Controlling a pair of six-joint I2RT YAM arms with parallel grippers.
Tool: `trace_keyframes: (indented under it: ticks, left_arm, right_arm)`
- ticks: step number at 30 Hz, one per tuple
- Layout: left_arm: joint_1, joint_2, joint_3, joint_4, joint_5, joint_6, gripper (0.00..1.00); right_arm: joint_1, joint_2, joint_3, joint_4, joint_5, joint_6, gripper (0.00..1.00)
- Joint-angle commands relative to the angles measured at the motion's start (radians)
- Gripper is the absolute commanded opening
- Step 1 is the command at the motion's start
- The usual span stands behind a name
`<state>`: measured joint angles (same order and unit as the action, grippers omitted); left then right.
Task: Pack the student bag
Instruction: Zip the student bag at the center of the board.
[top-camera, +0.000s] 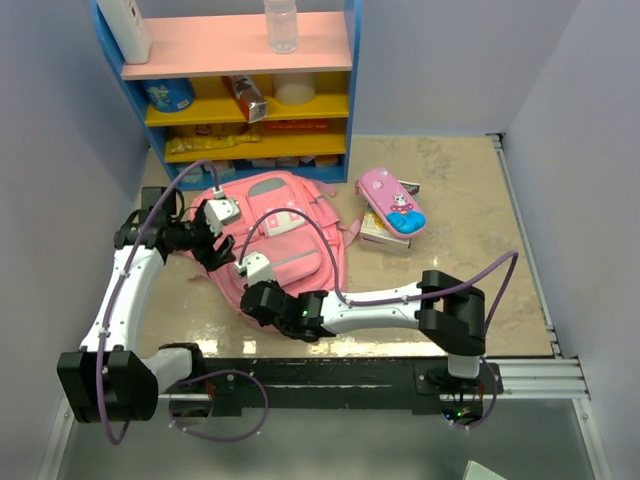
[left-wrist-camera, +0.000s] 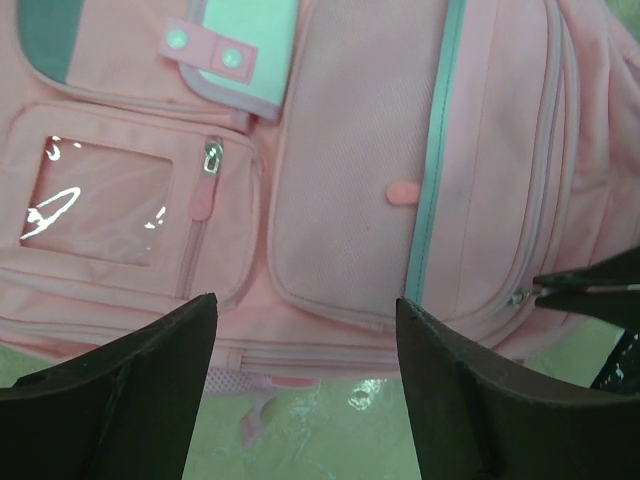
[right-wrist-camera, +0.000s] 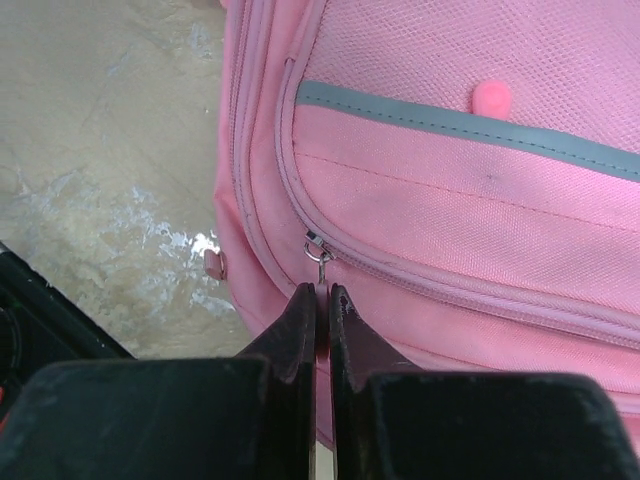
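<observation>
The student bag (top-camera: 290, 235), a big pink backpack, lies flat in the middle of the table. My right gripper (right-wrist-camera: 322, 290) is shut on the pink zip pull (right-wrist-camera: 322, 262) of the bag's (right-wrist-camera: 450, 220) large front pocket, at the pocket's corner near the bag's near-left edge. In the top view, the right gripper (top-camera: 250, 295) sits at that edge. My left gripper (left-wrist-camera: 305, 300) hovers open over the bag's (left-wrist-camera: 350, 200) side edge with nothing between its fingers. In the top view, the left gripper (top-camera: 215, 250) is over the bag's left side. The pocket's zip looks closed.
A small pink pencil case (top-camera: 392, 200) rests on a stack of books (top-camera: 385, 238) right of the bag. A blue, yellow and pink shelf (top-camera: 250, 100) with a bottle (top-camera: 282, 25) and boxes stands at the back. Walls close in left and right.
</observation>
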<state>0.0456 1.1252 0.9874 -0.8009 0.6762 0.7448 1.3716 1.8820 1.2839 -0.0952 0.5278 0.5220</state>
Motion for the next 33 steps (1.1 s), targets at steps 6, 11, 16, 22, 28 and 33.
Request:
trace_keyframes:
  ticks: [6, 11, 16, 22, 28, 33]
  left_arm:
    - [0.014, 0.032, -0.042, -0.268, 0.091, 0.416, 0.75]
    - [0.011, -0.027, -0.142, -0.215, 0.186, 0.488, 0.75]
    - [-0.036, -0.079, -0.231, -0.104, 0.186, 0.481, 0.76]
    - [-0.082, -0.11, -0.308, 0.0, 0.192, 0.455, 0.76]
    - [-0.156, -0.12, -0.309, 0.032, 0.188, 0.415, 0.77]
    - [-0.165, -0.116, -0.335, 0.06, 0.12, 0.453, 0.76]
  right_arm:
    - [-0.022, -0.06, -0.034, 0.042, -0.025, 0.033, 0.0]
    - [-0.046, -0.081, -0.061, 0.067, -0.066, 0.042, 0.0]
    - [-0.095, -0.115, -0.096, 0.091, -0.133, 0.082, 0.0]
    - [-0.123, -0.153, -0.141, 0.161, -0.21, 0.102, 0.0]
    - [-0.147, -0.158, -0.152, 0.198, -0.264, 0.115, 0.0]
    - [-0.172, -0.179, -0.173, 0.221, -0.298, 0.125, 0.0]
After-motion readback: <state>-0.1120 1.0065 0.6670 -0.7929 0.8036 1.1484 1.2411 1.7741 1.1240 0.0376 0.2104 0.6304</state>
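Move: The zip pull of the student bag is already pinched in the right hand, about 1 cm ahead, 1 cm left and 1 cm below its hand point. From the open left hand the pull lies roughly 10 cm back, 7 cm right and 8 cm lower. The middle of the bag's grey strip is about 1 cm back and 15 cm right of the left hand, the white patch some 8 cm ahead and 13 cm right, both roughly 9 cm down. The zip pull stays pinched in the shut right fingers, that hand keeping within about 2 cm of its place while its wrist tips the fingers down and raises its left side. The left hand comes back and down, then also rightwards, about 11 cm in all, swinging some 27 degrees clockwise, its fingers still wide open as they close in beside the pull and the right fingertips. ##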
